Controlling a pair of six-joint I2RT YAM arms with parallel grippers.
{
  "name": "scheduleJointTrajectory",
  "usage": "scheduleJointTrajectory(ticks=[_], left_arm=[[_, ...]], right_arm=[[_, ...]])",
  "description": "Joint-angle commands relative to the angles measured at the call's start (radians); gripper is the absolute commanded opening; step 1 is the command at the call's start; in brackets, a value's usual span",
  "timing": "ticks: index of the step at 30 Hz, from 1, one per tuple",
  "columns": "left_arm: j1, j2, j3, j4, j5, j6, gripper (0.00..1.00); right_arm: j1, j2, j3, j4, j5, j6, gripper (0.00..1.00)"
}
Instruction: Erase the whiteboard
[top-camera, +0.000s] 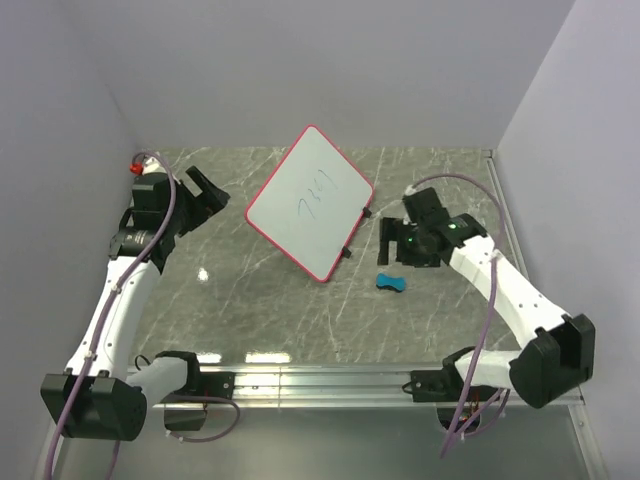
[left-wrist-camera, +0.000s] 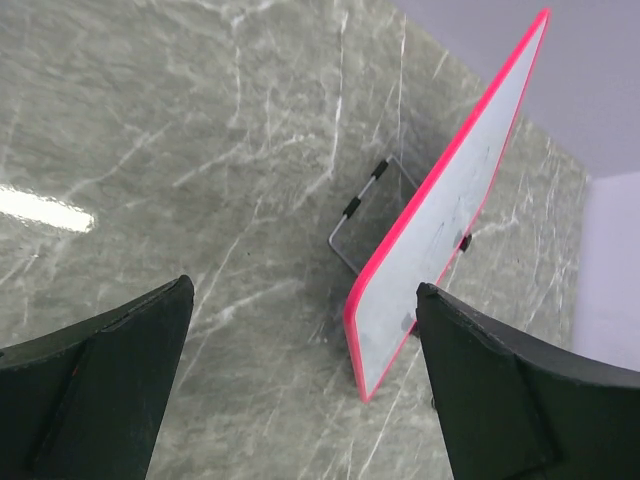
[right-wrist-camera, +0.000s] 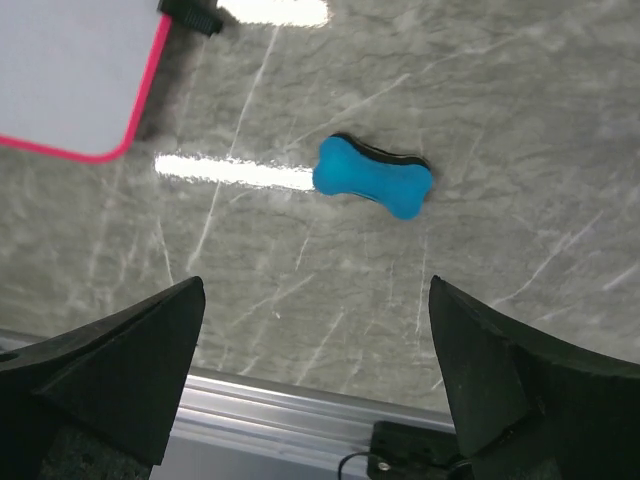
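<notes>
The whiteboard (top-camera: 310, 200), white with a red-pink rim, stands tilted at the middle of the marble table with blue scribbles (top-camera: 318, 200) on its face. The left wrist view shows the whiteboard (left-wrist-camera: 450, 200) nearly edge-on, leaning on a wire stand (left-wrist-camera: 368, 205). A blue bone-shaped eraser (top-camera: 391, 282) lies on the table to its right. My left gripper (top-camera: 207, 190) hangs open to the left of the board, apart from it; between its fingers is bare table (left-wrist-camera: 305, 290). My right gripper (top-camera: 390, 242) is open well above the table, holding nothing (right-wrist-camera: 316, 285).
Two black clips (top-camera: 369, 211) sit on the board's right edge, one seen near the board's corner (right-wrist-camera: 195, 15). An aluminium rail (right-wrist-camera: 300, 410) runs along the table's near edge. Grey walls close in the left, back and right sides. A small red object (top-camera: 137, 168) sits at the far left corner.
</notes>
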Motion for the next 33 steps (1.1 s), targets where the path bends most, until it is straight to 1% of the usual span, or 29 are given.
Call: scheduleJointTrajectory(ticks=[1, 4, 7, 11, 18, 25, 30, 33], left_arm=[[-0.004, 0.014, 0.015, 0.009, 0.055, 0.030, 0.99], [-0.006, 0.054, 0.047, -0.019, 0.076, 0.030, 0.99], [-0.006, 0.071, 0.048, -0.016, 0.091, 0.021, 0.99], [-0.007, 0.039, 0.018, 0.010, 0.107, 0.008, 0.99], [-0.007, 0.029, 0.007, -0.028, 0.104, 0.030, 0.99], [-0.009, 0.011, -0.005, -0.053, 0.101, 0.053, 0.99], [-0.009, 0.017, 0.010, -0.092, 0.088, 0.082, 0.99], [-0.009, 0.014, 0.005, -0.100, 0.079, 0.096, 0.99]], right_arm=[[0.083, 0.081, 0.087, -0.068, 0.106, -0.088, 1.00], [0.134, 0.161, 0.083, -0.068, 0.164, -0.084, 0.99], [0.165, 0.211, 0.042, -0.021, 0.215, -0.102, 0.98], [0.173, 0.259, 0.026, 0.013, 0.206, -0.084, 0.97], [0.188, 0.325, -0.064, 0.134, 0.241, -0.099, 0.97], [0.186, 0.455, 0.006, 0.131, 0.239, -0.031, 0.97], [0.183, 0.498, 0.017, 0.173, 0.301, -0.019, 0.97], [0.182, 0.523, 0.035, 0.161, 0.333, -0.010, 0.97]])
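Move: Almost straight below the open right hand, about 15 cm down and perhaps 2 cm farther out, lies the blue eraser. The whiteboard's near clip stands some 8 cm ahead and 9 cm left of that hand, at table height; the board's middle is about 15 cm ahead, 17 cm left and 8 cm lower. From the left hand, the eraser is roughly 34 cm to the right, 7 cm back and 25 cm down. Sinking some 13 cm onto the eraser, the right hand first swings about 2 cm left, eases partly back, and ends with a short forward nudge just above the table. Its left side dips roughly 25 degrees as the fingers steepen, staying wide open around the eraser's two ends. The left hand, empty and open, drifts down about 3 cm. ##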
